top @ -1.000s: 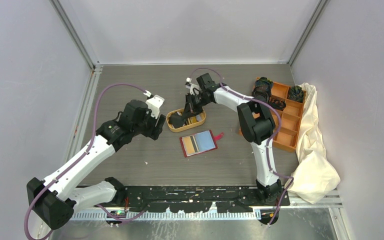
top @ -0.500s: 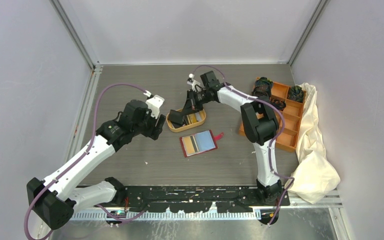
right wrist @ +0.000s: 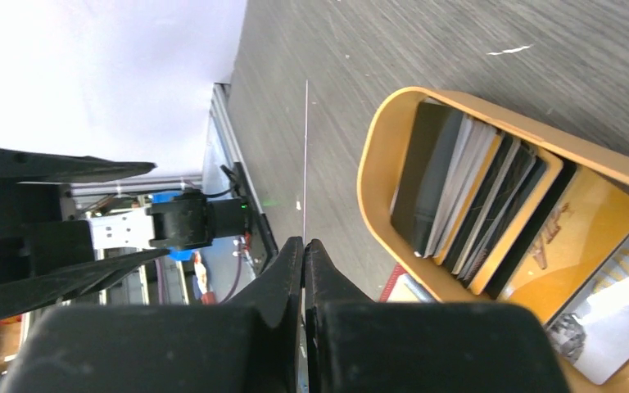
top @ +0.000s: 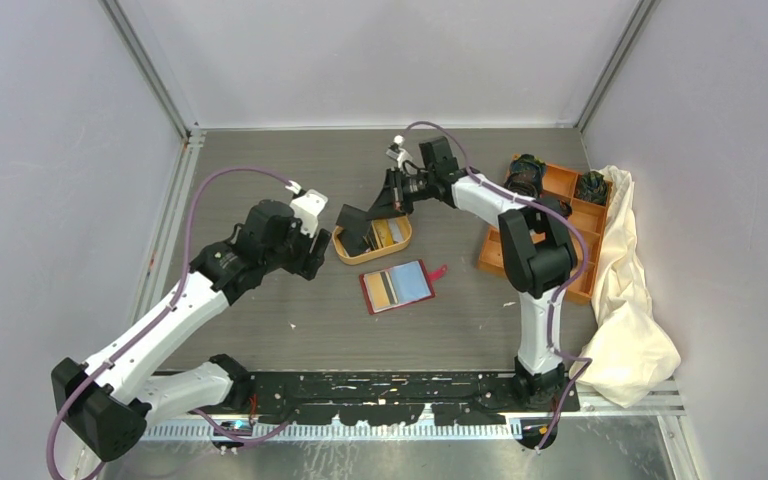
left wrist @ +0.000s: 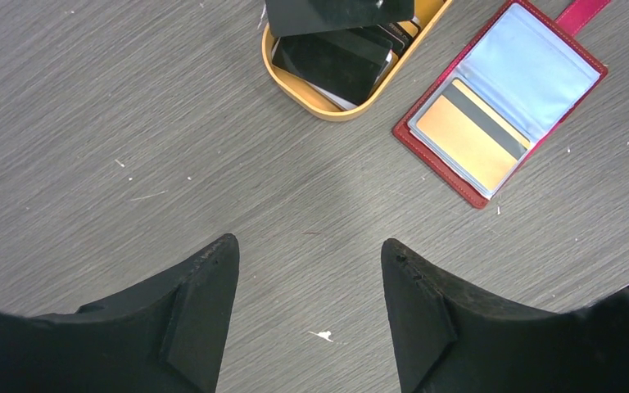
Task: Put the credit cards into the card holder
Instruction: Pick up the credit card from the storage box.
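Observation:
The card holder (top: pixel 398 286) lies open on the table, red with pale blue lining, and a yellowish card (left wrist: pixel 459 139) sits in its left pocket. Several credit cards (right wrist: pixel 475 205) stand packed in the orange oval tray (top: pixel 396 243). My right gripper (top: pixel 380 207) hangs over the middle of the tray's back edge, shut on a black card (top: pixel 353 220) that tilts out past the rim. That card shows edge-on as a thin line (right wrist: pixel 305 147) in the right wrist view. My left gripper (left wrist: pixel 307 241) hovers open and empty over bare table, left of the tray.
An orange box (top: pixel 570 235) with square compartments stands at the right, holding black coiled bands (top: pixel 527 180). A cream cloth (top: pixel 630 300) lies heaped beside it along the right wall. Aluminium frame rails run along the table's left and back edges.
My right gripper has risen with a black card in its jaws. The left arm has stayed put.

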Motion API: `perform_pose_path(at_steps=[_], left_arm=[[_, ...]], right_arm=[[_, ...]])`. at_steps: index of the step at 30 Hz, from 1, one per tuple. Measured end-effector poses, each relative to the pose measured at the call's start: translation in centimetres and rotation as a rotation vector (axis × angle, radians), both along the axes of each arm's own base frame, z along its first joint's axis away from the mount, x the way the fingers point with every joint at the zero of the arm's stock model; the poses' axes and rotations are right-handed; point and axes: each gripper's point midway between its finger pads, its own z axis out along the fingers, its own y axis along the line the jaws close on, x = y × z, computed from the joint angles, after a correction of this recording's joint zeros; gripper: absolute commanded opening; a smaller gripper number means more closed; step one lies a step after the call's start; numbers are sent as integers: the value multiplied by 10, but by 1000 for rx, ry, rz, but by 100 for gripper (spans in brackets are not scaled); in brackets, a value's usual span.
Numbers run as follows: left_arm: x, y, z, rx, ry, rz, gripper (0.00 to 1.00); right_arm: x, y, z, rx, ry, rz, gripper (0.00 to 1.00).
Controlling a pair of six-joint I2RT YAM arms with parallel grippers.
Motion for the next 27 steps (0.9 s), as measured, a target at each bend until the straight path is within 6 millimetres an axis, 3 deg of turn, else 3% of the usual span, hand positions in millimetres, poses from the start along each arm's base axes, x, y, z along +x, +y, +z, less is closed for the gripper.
perform_pose_path(at_steps=[7,10,15,19,22,27], left_arm=[[-3,-3,5,-33,-2,-5,66],[-10,-13,10,-117,29,-8,66],[-26,-45,23,-397,71,-23,66],[-36,-65,23,-658,100,-6,65],[-36,-77,21,-847,119,16,64],[-29,-93,22,-1060,173,44,63]], right_arm=[[-2,-10,35,96,-31,-33,1],[-3,-17,54,134,-54,-52,1],[-14,-29,83,179,-103,-70,1],[-39,-39,98,205,-137,-60,1],[-58,-45,108,224,-161,-48,1],[-74,-49,122,257,-209,-22,1]])
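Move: The right hand already grips a dark credit card, just lifted out. From this hand the card holder lies about 11 cm back, 6 cm to the right and 13 cm down; the storage box is straight underneath, some 12 cm below. From the left hand, open and empty, the held card is about 12 cm ahead, 9 cm to the right and 7 cm lower. The box lies beneath that card, and the card holder about 2 cm ahead of the left hand, 17 cm to its right and 19 cm down. Upward, by some 12 cm, the right hand carries the pinched card away from the storage box, then also draws back and a little right, its fingers tilting closer to level. The left hand swings about 9 cm right and slightly back towards the card, rolling some 60 degrees so its still-open fingers come level, pointing forward and right; it doesn't touch the card yet. ##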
